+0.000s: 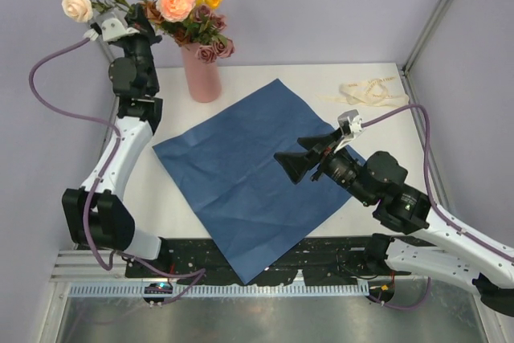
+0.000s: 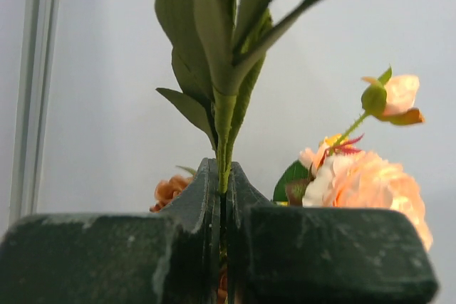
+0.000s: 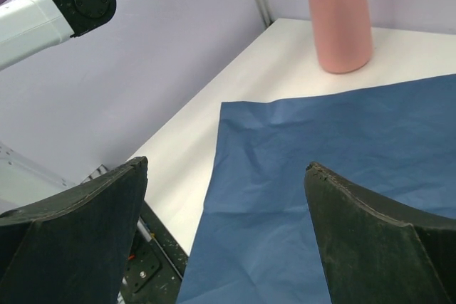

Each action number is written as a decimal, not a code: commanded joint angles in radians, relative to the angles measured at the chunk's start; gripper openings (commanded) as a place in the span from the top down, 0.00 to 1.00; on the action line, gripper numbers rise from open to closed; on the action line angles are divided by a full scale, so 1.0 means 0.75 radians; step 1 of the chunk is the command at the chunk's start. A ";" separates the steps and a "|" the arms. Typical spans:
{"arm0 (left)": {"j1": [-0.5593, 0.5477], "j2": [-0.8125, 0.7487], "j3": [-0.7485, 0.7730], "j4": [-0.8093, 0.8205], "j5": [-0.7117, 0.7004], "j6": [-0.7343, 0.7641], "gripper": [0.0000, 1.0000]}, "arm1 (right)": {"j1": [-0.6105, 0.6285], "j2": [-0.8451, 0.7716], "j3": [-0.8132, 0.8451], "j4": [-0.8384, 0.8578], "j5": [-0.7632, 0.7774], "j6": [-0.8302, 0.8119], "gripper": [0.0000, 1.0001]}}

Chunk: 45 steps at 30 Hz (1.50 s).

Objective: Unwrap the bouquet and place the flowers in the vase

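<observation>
The salmon-pink vase (image 1: pixel 201 76) (image 3: pixel 338 16) stands at the table's back left with several flowers (image 1: pixel 189 6) in it: peach, yellow and mauve. My left gripper (image 1: pixel 135 15) (image 2: pixel 222 172) is raised just left of those blooms, shut on the green stem (image 2: pixel 225 126) of a leafy flower with a pale peach rose (image 1: pixel 77 6) at its top. The bouquet's blue paper (image 1: pixel 257 174) (image 3: pixel 320 154) lies unwrapped and flat on the table. Above its right part my right gripper (image 1: pixel 293 168) (image 3: pixel 226 169) hovers open, holding nothing.
The cream ribbon (image 1: pixel 365 92) lies loose at the back right of the white table (image 1: pixel 369 126). The blue paper's near corner hangs over the front edge. Frame posts (image 1: pixel 430 18) stand at the back corners. A peach rose (image 2: pixel 370 183) and a bud (image 2: pixel 395 94) sit right of my left fingers.
</observation>
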State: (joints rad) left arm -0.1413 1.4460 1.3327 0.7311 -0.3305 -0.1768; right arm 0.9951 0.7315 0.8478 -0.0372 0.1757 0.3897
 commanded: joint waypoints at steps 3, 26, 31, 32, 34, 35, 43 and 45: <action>0.017 0.203 0.223 0.169 0.013 0.133 1.00 | -0.008 -0.043 0.099 0.005 0.158 -0.117 0.05; 0.021 0.674 0.536 0.238 0.173 0.350 1.00 | -0.081 0.098 0.152 0.084 0.146 -0.164 0.05; 0.027 0.647 0.553 0.250 0.124 0.383 1.00 | -0.102 0.090 0.142 0.084 0.120 -0.145 0.05; 0.031 0.643 0.559 0.244 0.126 0.385 1.00 | -0.104 0.088 0.140 0.084 0.116 -0.143 0.05; 0.029 0.627 0.565 0.238 0.134 0.385 1.00 | -0.108 0.086 0.140 0.084 0.113 -0.141 0.05; 0.031 0.625 0.567 0.230 0.134 0.383 1.00 | -0.110 0.086 0.140 0.084 0.111 -0.139 0.05; 0.029 0.586 0.536 0.197 0.210 0.303 1.00 | -0.114 0.096 0.138 0.084 0.083 -0.113 0.05; 0.031 0.576 0.526 0.181 0.222 0.273 1.00 | -0.114 0.094 0.140 0.084 0.081 -0.115 0.05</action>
State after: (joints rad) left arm -0.1238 1.9388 1.7149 0.8558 -0.1967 0.0677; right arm 0.9123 0.8097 0.9222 -0.0303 0.2478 0.2939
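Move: The white roses are held by their stems in the left hand. The vase they go to stands about 18 cm ahead and 8 cm to its right, its middle some 38 cm below. The flowers already in it are roughly 14 cm ahead, 9 cm right and 8 cm lower; the blue cloth's middle lies 12 cm back, 26 cm right and 51 cm down. From the right hand the vase is about 46 cm ahead, 26 cm left and 23 cm below. Forward towards the vase the left arm carries the white roses about 13 cm, rising slightly at first and then sinking to end some 4 cm lower, and slows to a near stop beside the bouquet. Its wrist rolls left side up about 15 degrees; the fingers keep the stems, and gripper or stems come against the flowers already in the vase. The empty right hand, still open, eases 4 cm forward, turning a little clockwise. ##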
